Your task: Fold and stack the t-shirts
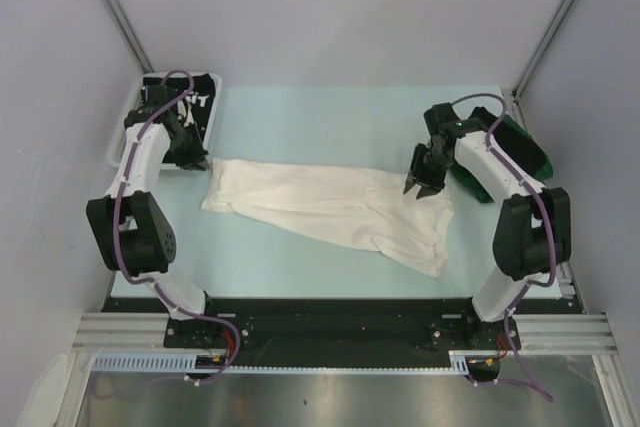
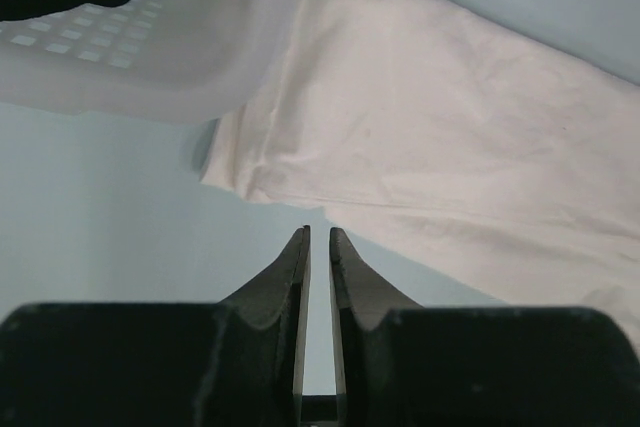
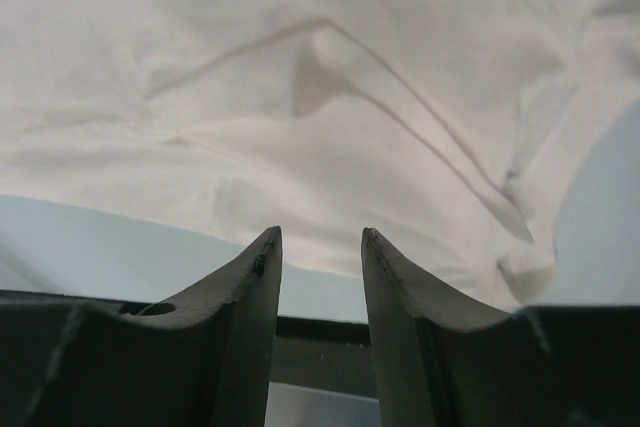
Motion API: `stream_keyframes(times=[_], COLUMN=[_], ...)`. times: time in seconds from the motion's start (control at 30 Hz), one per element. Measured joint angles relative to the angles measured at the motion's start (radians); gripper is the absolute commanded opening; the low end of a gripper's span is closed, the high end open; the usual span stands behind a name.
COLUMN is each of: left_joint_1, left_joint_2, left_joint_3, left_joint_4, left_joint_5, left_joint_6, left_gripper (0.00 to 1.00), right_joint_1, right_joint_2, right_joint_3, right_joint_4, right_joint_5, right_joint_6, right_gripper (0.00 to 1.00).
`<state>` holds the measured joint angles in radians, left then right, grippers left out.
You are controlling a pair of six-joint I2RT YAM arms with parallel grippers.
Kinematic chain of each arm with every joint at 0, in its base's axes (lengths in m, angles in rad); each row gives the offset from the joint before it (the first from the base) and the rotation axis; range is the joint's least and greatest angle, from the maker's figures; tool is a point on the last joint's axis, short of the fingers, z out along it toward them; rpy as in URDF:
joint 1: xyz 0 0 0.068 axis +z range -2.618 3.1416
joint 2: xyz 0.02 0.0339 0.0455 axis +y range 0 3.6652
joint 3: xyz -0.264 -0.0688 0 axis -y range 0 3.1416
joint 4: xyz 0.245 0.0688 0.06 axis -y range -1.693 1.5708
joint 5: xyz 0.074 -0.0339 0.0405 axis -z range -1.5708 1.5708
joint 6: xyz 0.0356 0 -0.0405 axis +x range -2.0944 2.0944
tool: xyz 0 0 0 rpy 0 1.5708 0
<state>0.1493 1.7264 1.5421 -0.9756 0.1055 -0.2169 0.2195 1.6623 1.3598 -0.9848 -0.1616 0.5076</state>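
Note:
A white t-shirt [image 1: 320,205] lies stretched out and wrinkled across the middle of the table. My left gripper [image 1: 197,160] hovers just off its left end, beside the basket. In the left wrist view its jaws [image 2: 318,230] stand only a narrow slit apart, with bare table showing between them and the white t-shirt [image 2: 450,127] just ahead. My right gripper [image 1: 424,187] hangs over the shirt's right end. It [image 3: 320,232] is open with nothing between its fingers, above the cloth's [image 3: 300,47] edge.
A white mesh basket [image 1: 120,132] at the back left holds a black t-shirt with white lettering [image 1: 195,97]; its wall [image 2: 130,57] touches the white shirt's corner. A dark green t-shirt [image 1: 525,152] lies folded at the right edge, behind my right arm.

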Motion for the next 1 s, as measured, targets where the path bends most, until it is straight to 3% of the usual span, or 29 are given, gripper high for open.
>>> stream_keyframes(times=[0.47, 1.0], left_joint_1=[0.000, 0.000], left_joint_2=[-0.134, -0.139], left_joint_3=[-0.081, -0.095], left_joint_4=[0.099, 0.099], left_joint_5=[0.213, 0.217], left_joint_6=[0.010, 0.017], left_gripper=[0.18, 0.18], right_joint_1=[0.066, 0.068], right_joint_2=[0.325, 0.356], right_joint_3=[0.321, 0.267], right_joint_4=[0.079, 0.053], right_joint_5=[0.113, 0.123], right_joint_6=[-0.011, -0.015], right_gripper=[0.43, 0.41])
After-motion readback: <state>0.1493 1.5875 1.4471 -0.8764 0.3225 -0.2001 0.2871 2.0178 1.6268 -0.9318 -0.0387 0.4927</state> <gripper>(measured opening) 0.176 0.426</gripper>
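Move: The patch of the white t-shirt I aim my right hand at, by the crease in its right part, lies about 7 cm ahead, 2 cm to my left and 11 cm below. The shirt's far edge runs some 5 cm beyond that patch. The folded black t-shirt lies about 17 cm ahead and 18 cm to the right of my right hand. From my left hand the patch is about 42 cm to the right, 2 cm ahead and 14 cm lower. I sweep my right hand forward nearly 10 cm and a little left over the white t-shirt, fingers part-open, sinking slightly; then I draw it back some 2 cm as I lower it towards the cloth near the crease, ending about 5 cm lower than it began. Meanwhile my left hand drifts about 4 cm right and rises clear of the shirt's left end, fingers tilting outward, then stays. ##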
